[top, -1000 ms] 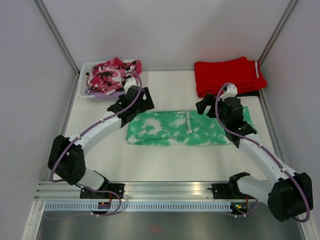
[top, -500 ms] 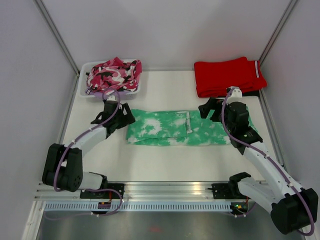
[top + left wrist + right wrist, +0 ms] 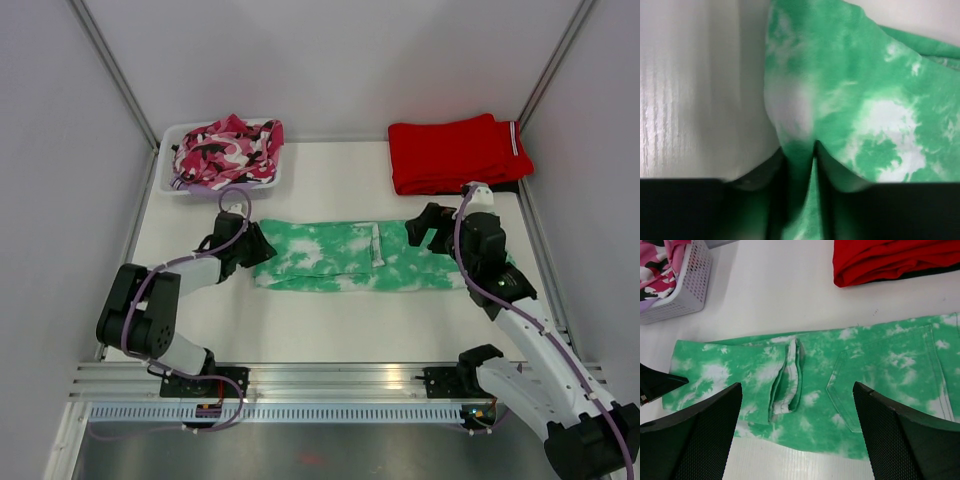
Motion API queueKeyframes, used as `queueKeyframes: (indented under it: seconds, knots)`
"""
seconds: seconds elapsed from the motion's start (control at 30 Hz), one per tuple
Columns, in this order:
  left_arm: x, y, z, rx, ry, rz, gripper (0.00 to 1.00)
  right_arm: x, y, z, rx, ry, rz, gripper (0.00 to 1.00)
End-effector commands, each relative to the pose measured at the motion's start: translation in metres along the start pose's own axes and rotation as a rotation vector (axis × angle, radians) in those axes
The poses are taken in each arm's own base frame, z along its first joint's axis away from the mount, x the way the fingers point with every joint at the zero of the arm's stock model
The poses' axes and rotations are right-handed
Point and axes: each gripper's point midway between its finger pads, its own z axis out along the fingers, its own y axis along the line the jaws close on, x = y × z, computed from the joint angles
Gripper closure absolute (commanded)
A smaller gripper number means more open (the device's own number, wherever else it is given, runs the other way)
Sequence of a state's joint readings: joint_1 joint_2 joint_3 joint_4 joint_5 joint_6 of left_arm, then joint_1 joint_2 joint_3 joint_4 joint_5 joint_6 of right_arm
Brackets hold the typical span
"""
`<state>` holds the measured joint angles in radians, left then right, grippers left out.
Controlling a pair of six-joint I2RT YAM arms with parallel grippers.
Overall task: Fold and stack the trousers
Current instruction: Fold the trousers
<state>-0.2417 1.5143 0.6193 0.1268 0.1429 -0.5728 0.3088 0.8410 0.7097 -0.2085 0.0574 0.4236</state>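
The mint green tie-dye trousers (image 3: 350,257) lie flat across the middle of the table, folded into a long band with a hem fold (image 3: 787,380) near the centre. My left gripper (image 3: 258,250) is low at their left end. In the left wrist view its jaws (image 3: 800,150) are pinched together on the fabric edge (image 3: 865,100). My right gripper (image 3: 425,228) hovers over the right part of the trousers (image 3: 840,380), near a back pocket. It is wide open (image 3: 796,390), with nothing between the fingers.
Folded red trousers (image 3: 455,152) lie at the back right, close to the right gripper. A white basket (image 3: 168,180) holding a pink camouflage garment (image 3: 225,150) stands at the back left. Grey walls enclose the table on three sides.
The left arm pulled back from the basket, dropped to the trousers' left end and its jaws closed on the edge. The right arm shifted slightly right and toward the near side.
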Motion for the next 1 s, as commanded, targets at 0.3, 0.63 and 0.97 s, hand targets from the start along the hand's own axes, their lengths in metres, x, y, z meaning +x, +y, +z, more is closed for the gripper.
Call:
queueKeyframes:
  seconds: [0.3, 0.63, 0.97]
  knots:
    - [-0.062, -0.01, -0.087, -0.032, -0.247, 0.08, 0.98, 0.039, -0.005, -0.003, -0.001, 0.127, 0.027, 0.03]
    - [-0.15, -0.033, -0.21, -0.078, -0.486, 0.213, 0.98, 0.058, -0.007, 0.022, 0.03, 0.188, 0.107, 0.02]
    - [-0.162, -0.124, -0.184, 0.016, -0.379, 0.224, 0.98, 0.029, -0.062, 0.034, 0.351, 0.128, 0.134, 0.02]
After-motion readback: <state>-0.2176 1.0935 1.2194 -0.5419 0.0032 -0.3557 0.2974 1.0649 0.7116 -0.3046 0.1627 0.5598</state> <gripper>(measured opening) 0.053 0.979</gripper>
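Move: The left hand, its fingers half shut, is right at the trousers' left edge, about 1 cm above it. From there the turned-over leg hem lies some 25 cm to the right and 1 cm ahead; the laundry basket some 23 cm ahead and 9 cm left. The open right hand hovers with the trousers' right end about 23 cm to its right, 4 cm ahead and 21 cm below, and the red stack roughly 25 cm ahead and 11 cm right. Upward, and fast once the grip is made: the left hand closes on the trousers' left edge, then lifts it some 27 cm, swinging about 8 cm left and half of that back to the right, its fingertips tilting up roughly 25 degrees. The right hand, open and empty, sinks about 9 cm towards the trousers' right end and tips down. ##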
